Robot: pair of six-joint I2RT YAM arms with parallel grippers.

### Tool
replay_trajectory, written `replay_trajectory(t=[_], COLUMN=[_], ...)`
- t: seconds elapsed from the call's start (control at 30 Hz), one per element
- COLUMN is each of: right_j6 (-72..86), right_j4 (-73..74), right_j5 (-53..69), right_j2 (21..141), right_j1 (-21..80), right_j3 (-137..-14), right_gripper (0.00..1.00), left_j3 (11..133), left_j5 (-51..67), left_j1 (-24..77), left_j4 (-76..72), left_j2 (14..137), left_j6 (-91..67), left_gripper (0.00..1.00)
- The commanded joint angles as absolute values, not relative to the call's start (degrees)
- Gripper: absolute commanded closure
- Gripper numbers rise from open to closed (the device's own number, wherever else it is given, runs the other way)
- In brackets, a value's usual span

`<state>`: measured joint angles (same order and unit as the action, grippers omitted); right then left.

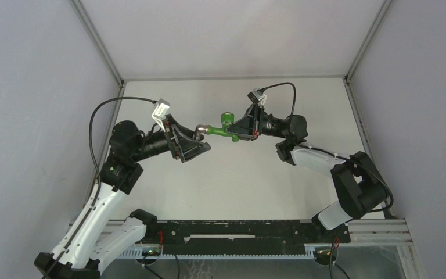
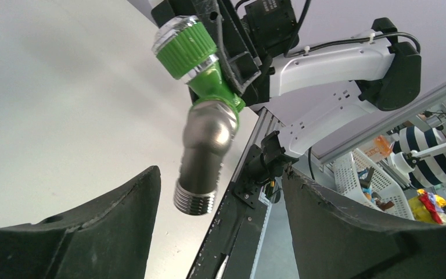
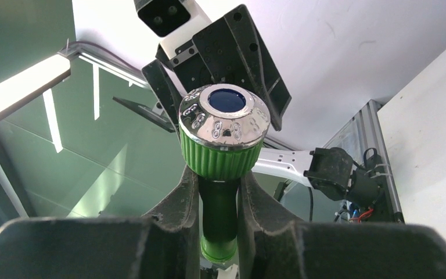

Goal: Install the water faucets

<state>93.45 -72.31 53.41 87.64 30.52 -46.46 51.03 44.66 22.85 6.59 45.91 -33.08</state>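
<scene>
The bright-green water faucet (image 1: 223,130) hangs in the air over the middle of the table, its round chrome-capped knob (image 3: 223,125) pointing to the back wall. My right gripper (image 3: 219,192) is shut on the green stem next to the knob, one finger pressing each side. The grey metal elbow fitting (image 2: 204,139) is joined to the faucet's green body, and its threaded end (image 2: 194,197) points toward my left gripper (image 2: 219,177). That gripper is open; its dark fingers (image 2: 125,215) stand on either side of the threaded end without touching it. From above, the left gripper (image 1: 200,139) sits just left of the elbow (image 1: 201,128).
The white table (image 1: 238,180) is fenced by grey walls at the left, back and right. A black rail (image 1: 238,229) runs along the near edge between the arm bases. Outside the cell, the left wrist view shows a white basket (image 2: 357,174) and clutter.
</scene>
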Motion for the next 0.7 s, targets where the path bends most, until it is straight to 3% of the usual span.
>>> replay_trajectory(t=[0.0,0.27,0.5,0.67], right_j6=[94.6,95.3,95.6,95.8], right_j4=[-76.1,-77.4,-77.8,-77.3], right_j5=[53.8,54.4,54.6,54.9], right_j2=[85.7,86.1,86.5,86.8], right_j1=[30.9,31.0,31.1,31.3], right_j3=[-49.3,-49.3,-49.3,-49.7], right_gripper=[1.0,1.0,1.0,1.0], left_j3=[55.6,55.6,54.6,54.2], left_j5=[44.5,44.4,46.4,46.2], left_j1=[21.8,19.8,19.8,19.7], left_j4=[4.9,2.0,0.3,-1.4], left_j2=[46.8,46.9,47.5,47.3], left_j6=[-34.5,-37.1,-38.7,-39.3], left_gripper=[0.22,0.25,0.38,0.75])
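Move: The metal elbow on the faucet sits just off the left hand's open fingers: about 3 cm ahead of the hand point, level with it sideways and some 2 cm above. The green faucet body runs off to the right, its middle about 3 cm ahead and 6 cm right; the green knob stands roughly 7 cm ahead, 7 cm right and a little higher. From the right hand, the elbow lies about 8 cm left and 1 cm back, at nearly its height. Forward first and then up, some 1.5 cm each, the left hand comes in on the metal elbow with fingers wide, then closes them to about half their starting gap, one on each side of its threaded leg. Meanwhile the right hand keeps its pinch on the faucet's green neck and eases back about 1 cm, bringing the elbow to meet the left fingers. ##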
